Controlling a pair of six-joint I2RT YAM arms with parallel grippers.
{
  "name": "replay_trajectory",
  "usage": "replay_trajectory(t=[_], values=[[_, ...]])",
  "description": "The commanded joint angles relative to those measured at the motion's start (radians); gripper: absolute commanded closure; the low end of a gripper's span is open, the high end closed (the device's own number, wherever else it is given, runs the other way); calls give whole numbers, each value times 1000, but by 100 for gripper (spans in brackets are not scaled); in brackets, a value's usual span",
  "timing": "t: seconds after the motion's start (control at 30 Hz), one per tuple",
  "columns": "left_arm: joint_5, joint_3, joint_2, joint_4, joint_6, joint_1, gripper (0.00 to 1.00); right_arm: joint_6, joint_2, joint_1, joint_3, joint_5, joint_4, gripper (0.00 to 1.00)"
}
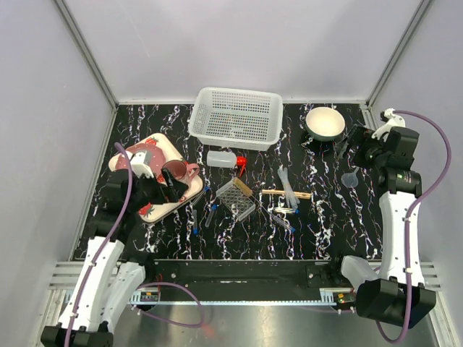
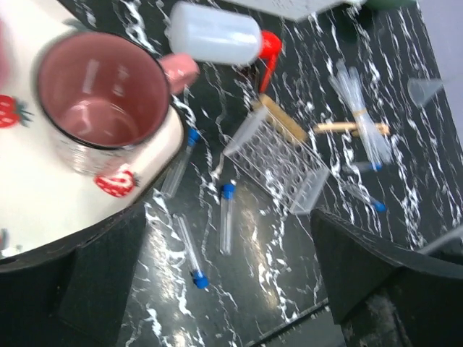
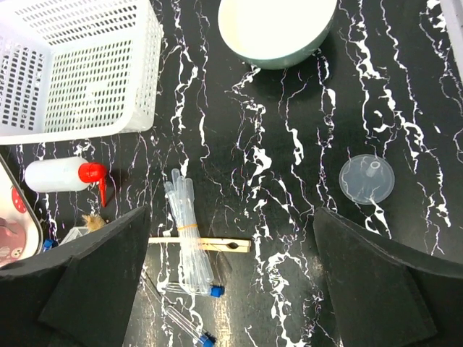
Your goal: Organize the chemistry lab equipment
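Several clear blue-capped test tubes [image 1: 210, 215] lie loose on the black marbled table beside the tipped clear plastic tube rack [image 1: 236, 199]. In the left wrist view the tubes [image 2: 227, 217] lie between and ahead of my open fingers, with the rack [image 2: 286, 163] behind them. The red-capped bottle [image 1: 223, 159] lies on its side by the basket. A banded bundle of pipettes [image 3: 187, 231] lies across a wooden stick [image 3: 202, 244]. The clear funnel [image 3: 367, 178] sits alone at the right. My left gripper [image 1: 168, 191] is open and empty over the tray's edge. My right gripper [image 1: 349, 147] is open and empty, high above the funnel.
A white mesh basket [image 1: 235, 118] stands at the back centre and a white bowl [image 1: 325, 123] to its right. A pink mug [image 2: 101, 101] stands on the strawberry-print tray [image 1: 163, 148] at the left. Grey walls enclose the table.
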Motion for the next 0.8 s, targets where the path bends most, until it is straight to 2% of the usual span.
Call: replay_trajectory(t=[0.0,0.03,0.07,0.1,0.13,0.17,0.2,0.27,0.3,0.33,0.43,0.67,0.73,0.77], values=[[-20,40,-13,-38,-73,-128,1,-13,-5,-1,-32,-88,51,0],[-57,47,-10,-65,-90,-227,1,-43,-5,1,-48,-127,54,0],[-142,60,5,-76,-131,-281,1,-75,0,1,-59,-244,59,0],[-187,67,18,-87,-156,-396,1,-115,1,4,-70,-329,63,0],[-230,77,33,-101,-182,-458,1,-231,12,10,-85,-425,56,0],[-325,85,80,-112,-231,-521,1,-285,20,19,-91,-593,39,0],[-365,97,112,-125,-255,-647,1,-328,24,31,-94,-640,7,0],[-559,158,247,-199,-321,-783,1,-358,32,87,-116,-642,2,0],[-612,186,298,-228,-341,-891,1,-370,34,97,-125,-646,-7,0],[-654,236,399,-285,-376,-929,1,-387,35,102,-142,-661,-9,0],[-698,263,523,-285,-439,-983,1,-412,34,104,-177,-705,-12,0],[-695,145,582,-121,-571,-980,2,-485,-9,104,-266,-794,7,0],[-700,117,623,-115,-626,-975,4,-487,-5,104,-289,-794,13,0],[-703,108,636,-113,-642,-972,8,-491,-2,104,-292,-793,17,0]])
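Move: Left hand: the middle loose blue-capped tube lies about 8 cm right, 3 cm back and 17 cm below; another tube some 3 cm right and 5 cm back, the clear rack 18 cm right and 4 cm ahead, the mug 12 cm ahead and 2 cm left. Right hand: the tube below the pipette bundle lies roughly 13 cm left, 13 cm back and 25 cm down; the bundle 10 cm left and 1 cm ahead, the funnel 12 cm right and 6 cm ahead. The open left hand swings away from the mug, some 13 cm right and 9 cm back, then drops steeply, about 11 cm down in all, tipping its fingers down as it closes in on the loose tubes at the near side of the rack. Meanwhile the right hand, also open, leaves its place by the bowl and funnel, going about 13 cm left while drawing back and sinking 7 cm each, and turns some 50 degrees counter-clockwise to face the rack above the pipettes and loose tubes, touching nothing. ##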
